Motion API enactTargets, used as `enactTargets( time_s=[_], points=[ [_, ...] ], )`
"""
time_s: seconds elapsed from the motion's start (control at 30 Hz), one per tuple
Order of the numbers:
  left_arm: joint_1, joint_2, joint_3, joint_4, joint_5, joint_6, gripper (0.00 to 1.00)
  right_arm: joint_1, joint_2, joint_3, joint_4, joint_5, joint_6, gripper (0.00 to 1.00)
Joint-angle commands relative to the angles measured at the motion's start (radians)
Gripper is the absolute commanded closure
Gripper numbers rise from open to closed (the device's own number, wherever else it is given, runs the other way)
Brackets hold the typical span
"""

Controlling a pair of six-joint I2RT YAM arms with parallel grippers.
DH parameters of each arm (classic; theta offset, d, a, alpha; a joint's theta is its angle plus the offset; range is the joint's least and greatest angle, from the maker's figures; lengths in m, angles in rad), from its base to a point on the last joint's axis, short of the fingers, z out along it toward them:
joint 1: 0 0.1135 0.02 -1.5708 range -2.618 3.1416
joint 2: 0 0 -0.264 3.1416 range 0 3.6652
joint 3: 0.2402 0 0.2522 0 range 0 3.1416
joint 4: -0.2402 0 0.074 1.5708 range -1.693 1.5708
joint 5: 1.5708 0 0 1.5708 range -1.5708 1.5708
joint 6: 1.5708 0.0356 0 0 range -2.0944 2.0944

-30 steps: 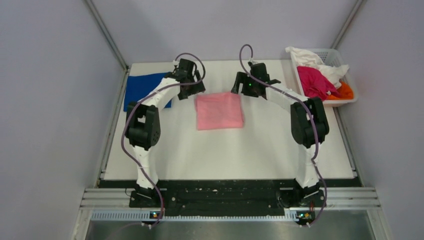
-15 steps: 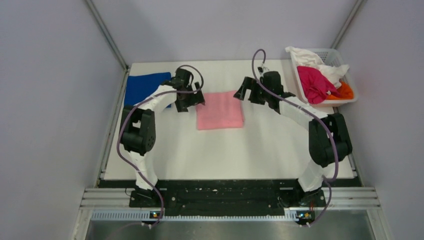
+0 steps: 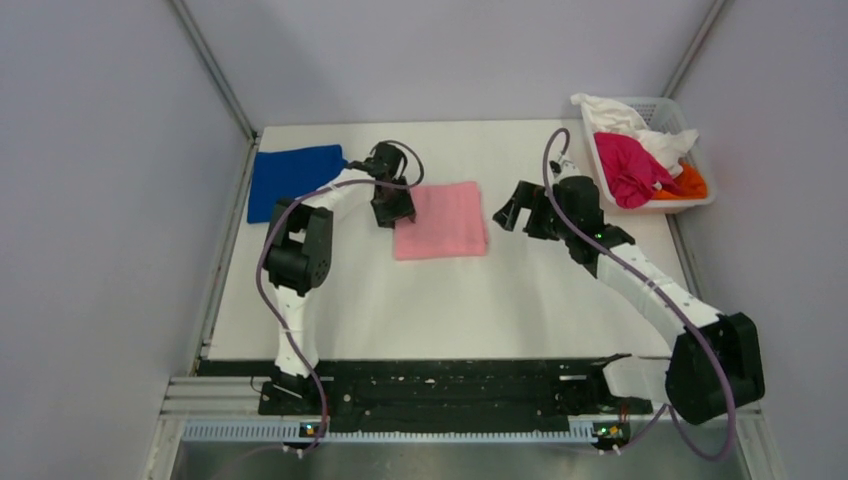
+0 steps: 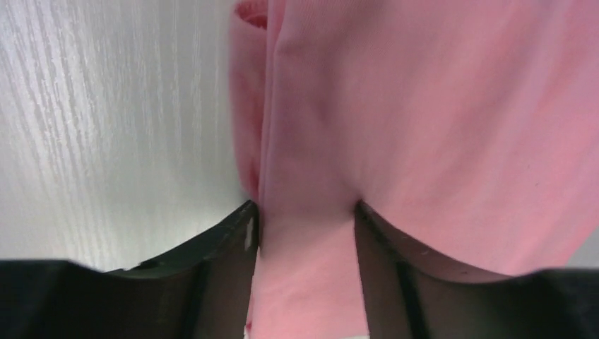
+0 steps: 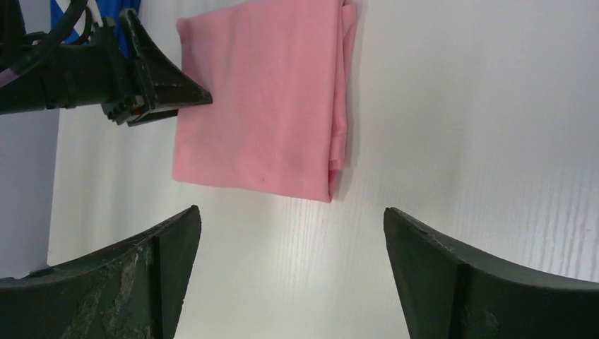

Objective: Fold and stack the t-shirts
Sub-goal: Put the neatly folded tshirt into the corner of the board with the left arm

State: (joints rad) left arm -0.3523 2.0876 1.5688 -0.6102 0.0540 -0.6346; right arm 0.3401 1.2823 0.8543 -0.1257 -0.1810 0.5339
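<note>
A folded light pink t-shirt (image 3: 445, 222) lies flat in the middle of the table. My left gripper (image 3: 398, 212) is at its left edge. In the left wrist view the gripper (image 4: 305, 212) is half open, closing on the edge of the pink t-shirt (image 4: 424, 106), and the cloth lies smooth between the two black fingers. My right gripper (image 3: 512, 215) hangs to the right of the shirt, apart from it. It stands open (image 5: 291, 219) over bare table, with the pink t-shirt (image 5: 261, 106) ahead of it. A folded royal blue t-shirt (image 3: 290, 180) lies at the far left.
A white slotted basket (image 3: 662, 103) stands at the back right corner. It holds crumpled magenta (image 3: 625, 165), white (image 3: 620, 115) and orange (image 3: 690, 183) t-shirts. Grey walls close in the table on both sides.
My left gripper dropped onto the pink shirt's left edge and is closing on it. My right arm drew back to the right, away from the shirt, its elbow swinging toward the near right corner.
</note>
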Motion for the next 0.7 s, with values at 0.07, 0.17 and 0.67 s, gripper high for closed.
enactTargets(
  time_s=[0.07,0.17,0.67],
  points=[
    [-0.034,0.119,0.132,-0.105,-0.125,0.002,0.75,0.001,-0.141,-0.05,-0.05,0.076,-0.022,0.01],
    [-0.062,0.139,0.207,-0.188,-0.265,0.025,1.0,-0.003,-0.172,-0.056,-0.075,0.105,-0.037,0.01],
    [-0.01,0.137,0.463,-0.116,-0.915,0.427,1.0,-0.006,-0.216,-0.065,-0.086,0.167,-0.099,0.01]
  ],
)
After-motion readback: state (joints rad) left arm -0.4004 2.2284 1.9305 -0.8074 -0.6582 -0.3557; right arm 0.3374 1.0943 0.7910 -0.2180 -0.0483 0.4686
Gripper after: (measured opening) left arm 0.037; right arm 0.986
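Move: The pink folded t-shirt's left edge lies between the left hand's open fingers; its middle is about 6 cm to this hand's right, level with it and 2 cm below. The blue folded t-shirt sits roughly 23 cm to this hand's left and 7 cm farther out. From the right hand, the pink t-shirt is some 14 cm left, 7 cm ahead and 15 cm below. Left fingers pinch the pink t-shirt's left edge, then carry it about 12 cm left, forward, up; right hand withdraws. ##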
